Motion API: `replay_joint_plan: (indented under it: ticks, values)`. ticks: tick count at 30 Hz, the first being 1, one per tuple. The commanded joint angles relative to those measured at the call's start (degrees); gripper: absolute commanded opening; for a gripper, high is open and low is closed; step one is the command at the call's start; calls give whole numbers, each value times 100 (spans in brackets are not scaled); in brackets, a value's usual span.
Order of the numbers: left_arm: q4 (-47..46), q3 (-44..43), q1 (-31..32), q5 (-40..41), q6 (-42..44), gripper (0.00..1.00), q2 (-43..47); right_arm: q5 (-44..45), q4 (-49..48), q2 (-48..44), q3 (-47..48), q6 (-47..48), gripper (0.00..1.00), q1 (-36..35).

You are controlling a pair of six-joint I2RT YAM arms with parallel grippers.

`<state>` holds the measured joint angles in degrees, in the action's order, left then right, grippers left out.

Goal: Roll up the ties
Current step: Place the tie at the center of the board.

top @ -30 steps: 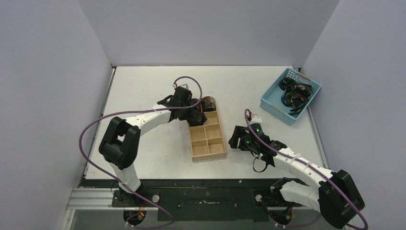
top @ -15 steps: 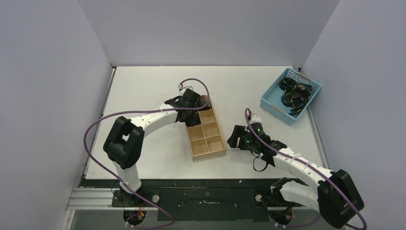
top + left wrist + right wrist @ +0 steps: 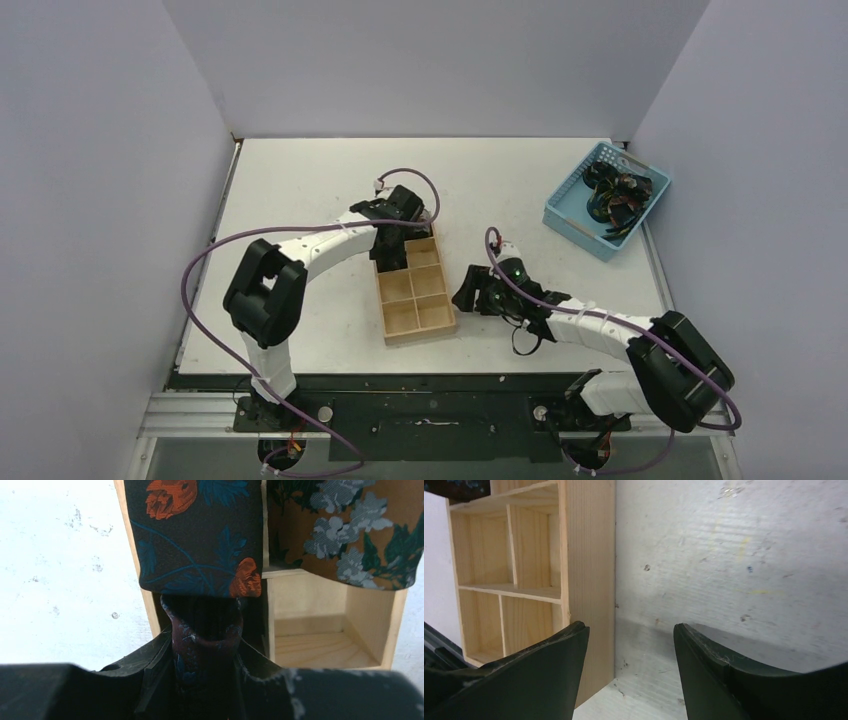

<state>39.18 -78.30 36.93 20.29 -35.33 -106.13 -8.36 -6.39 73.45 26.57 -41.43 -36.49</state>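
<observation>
A rolled tie (image 3: pixel 200 535), dark with orange and teal flowers, hangs over a far left compartment of the wooden tray (image 3: pixel 320 650). My left gripper (image 3: pixel 202 640) is shut on another tie, dark maroon, in the next compartment nearer. Beside the first tie a second tie (image 3: pixel 350 530), brown with grey-blue flowers, fills the neighbouring compartment. From above, my left gripper (image 3: pixel 392 245) covers the far end of the tray (image 3: pixel 420 335) and hides the coils. My right gripper (image 3: pixel 629 645) stands open and empty, low over the table, its left finger against the tray's right wall (image 3: pixel 589 555). More ties (image 3: pixel 615 192) lie in the blue basket.
The light blue basket (image 3: pixel 570 215) stands at the back right near the table edge. Several near compartments of the tray (image 3: pixel 524 620) hold nothing. My right gripper (image 3: pixel 470 295) sits just right of the tray. Purple cables loop off both arms.
The tray has slid left and toward the near edge. My right gripper has followed it left along its right wall. My left gripper has moved nearer with the tie still held.
</observation>
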Motion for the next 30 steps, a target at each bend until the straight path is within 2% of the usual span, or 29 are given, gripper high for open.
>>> replay_joint_plan:
  ticks: [1,9,19,26,28,30]
  values:
    - [126,-225,191,17,-75,25,-8,-43,-639,240,69,-264,63,-371]
    - [-77,-171,330,-251,-163,53,107,32,-629,228,6,-328,63,-414]
    - [-122,187,354,-257,-72,83,848,182,-114,-35,257,-38,65,-317]
    - [-68,335,368,-267,15,88,1489,256,323,-404,448,160,66,-182]
    - [-176,382,368,-341,73,86,1689,229,403,-484,484,206,66,-135]
    - [-550,531,306,-577,206,80,1882,185,436,-577,477,239,66,-74]
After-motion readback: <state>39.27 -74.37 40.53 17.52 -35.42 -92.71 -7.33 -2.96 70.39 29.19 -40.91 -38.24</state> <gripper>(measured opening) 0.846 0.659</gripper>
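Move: The left hand holds the tie within the box's left-column, second-from-far compartment, about 2 cm below the hand point. A dark floral tie sits some 7 cm beyond, and a brown floral tie 7 cm ahead and 7 cm right. From the low right hand, the box's middle is roughly 9 cm left and 5 cm ahead, and the held tie about 13 cm left and 11 cm ahead, near its height. The left fingers let go of the tie, spreading wide as the hand shifts 1 to 2 cm right and back, then climbs about 6 cm, still easing back. The right hand, half open, keeps pushing its finger against the box's right wall, just under 2 cm left and slightly back and down, pauses, then rises some 3 cm and eases forward. ##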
